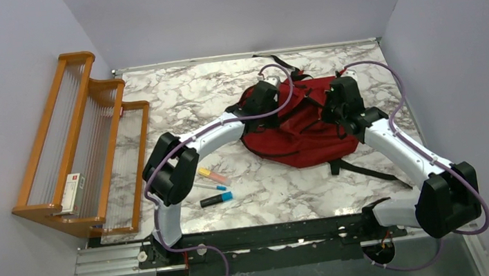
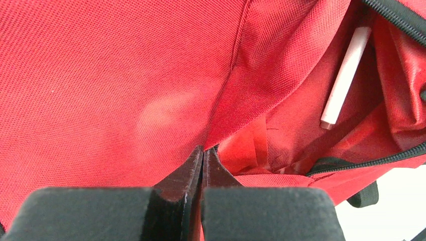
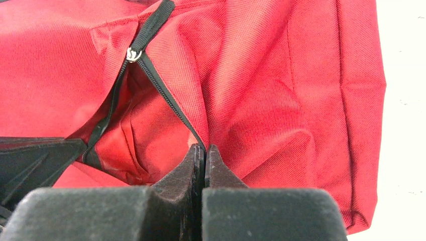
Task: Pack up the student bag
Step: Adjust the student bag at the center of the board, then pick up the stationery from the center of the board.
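The student bag (image 1: 300,135), a large red backpack with black straps, lies at the table's middle back. My left gripper (image 1: 263,100) sits on its left side and my right gripper (image 1: 344,102) on its right side. In the left wrist view the jaws (image 2: 203,150) are shut on a fold of red fabric at the edge of an open pocket (image 2: 311,130). A white pen (image 2: 346,75) lies inside that pocket. In the right wrist view the jaws (image 3: 205,148) are shut on the zipper edge of the bag (image 3: 281,90); the zipper pull (image 3: 133,53) is up left.
A yellow-pink highlighter (image 1: 213,176), a thin pen (image 1: 210,187) and a black-blue marker (image 1: 215,199) lie on the marble table left of the bag. A wooden rack (image 1: 82,142) stands at the left with a small box (image 1: 74,192) in it. Black straps (image 1: 363,169) trail from the bag.
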You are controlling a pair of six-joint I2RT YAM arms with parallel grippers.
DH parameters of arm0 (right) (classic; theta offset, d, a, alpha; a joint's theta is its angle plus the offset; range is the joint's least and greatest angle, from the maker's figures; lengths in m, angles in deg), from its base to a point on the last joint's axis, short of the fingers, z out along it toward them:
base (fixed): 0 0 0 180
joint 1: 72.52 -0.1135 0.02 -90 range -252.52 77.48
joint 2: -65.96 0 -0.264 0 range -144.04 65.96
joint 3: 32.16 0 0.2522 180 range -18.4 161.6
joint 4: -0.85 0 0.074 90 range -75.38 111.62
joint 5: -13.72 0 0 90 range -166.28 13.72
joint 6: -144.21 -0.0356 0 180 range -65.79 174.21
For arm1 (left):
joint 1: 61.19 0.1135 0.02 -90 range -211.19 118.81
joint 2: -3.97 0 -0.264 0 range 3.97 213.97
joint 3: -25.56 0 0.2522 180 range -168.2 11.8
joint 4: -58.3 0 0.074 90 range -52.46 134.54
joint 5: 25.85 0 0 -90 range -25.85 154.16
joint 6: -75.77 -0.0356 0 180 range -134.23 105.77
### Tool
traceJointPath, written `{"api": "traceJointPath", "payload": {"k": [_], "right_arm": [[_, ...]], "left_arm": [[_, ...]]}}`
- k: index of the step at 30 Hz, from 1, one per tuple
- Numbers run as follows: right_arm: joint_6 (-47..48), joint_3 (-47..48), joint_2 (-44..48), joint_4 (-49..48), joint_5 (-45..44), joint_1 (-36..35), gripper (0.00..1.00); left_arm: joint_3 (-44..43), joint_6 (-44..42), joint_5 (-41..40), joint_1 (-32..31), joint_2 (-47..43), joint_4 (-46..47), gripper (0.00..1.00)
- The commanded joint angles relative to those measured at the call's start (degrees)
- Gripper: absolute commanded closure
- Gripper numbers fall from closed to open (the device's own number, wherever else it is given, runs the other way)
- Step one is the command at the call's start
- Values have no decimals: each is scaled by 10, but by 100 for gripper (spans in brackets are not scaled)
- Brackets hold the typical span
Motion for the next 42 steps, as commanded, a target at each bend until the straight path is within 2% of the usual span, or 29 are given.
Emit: {"api": "traceJointPath", "payload": {"k": [1, 7, 10, 15, 22, 26, 31, 35, 38, 40, 42], "right_arm": [[13, -15, 19, -17, 6, 1, 100], [31, -19, 47, -27, 22, 1, 99], [38, -18, 55, -29, 26, 1, 100], [42, -14, 55, -26, 33, 0, 99], [40, -15, 47, -24, 34, 1, 99], [34, -16, 49, -27, 28, 0, 99], [27, -16, 50, -28, 29, 1, 99], [24, -14, 51, -28, 32, 1, 100], [23, -15, 51, -27, 29, 0, 99], [23, -17, 52, -25, 28, 0, 99], [21, -19, 54, -22, 26, 1, 99]], "left_arm": [[4, -1, 13, 21, -32, 16, 99], [-6, -7, 34, 21, -45, 33, 69], [-12, -8, 47, 21, -49, 33, 63], [-7, -14, 49, 23, -77, 21, 60], [94, -9, 10, 45, -175, 2, 54], [187, 41, -42, 69, -261, -12, 51], [290, 141, -172, 74, -362, -60, 47], [336, 235, -228, 77, -402, -129, 47], [358, 298, -239, 85, -409, -164, 46], [366, 324, -236, 88, -406, -175, 36], [372, 348, -232, 92, -401, -183, 31]]}}
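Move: The highlighter lies about 24 cm left of the left hand, 11 cm back and 9 cm lower. The blue-capped pen is some 3 cm nearer the base than it and 2 cm farther left, and the black marker about 8 cm straight back of it. The student bag's middle is 6 cm right of the left hand, 3 cm ahead and 5 cm down. From the right hand, the bag's middle is about 9 cm left, 2 cm ahead and 9 cm below. The left fingers let go of the bag's red pocket edge and open to well over half, while the hand lifts some 7 cm. It then sweeps about 22 cm left and 9 cm back towards the highlighter, sinking again and turning 40 degrees counter-clockwise. The right hand keeps its pinch on the zipper edge, easing up a couple of centimetres before holding still. ##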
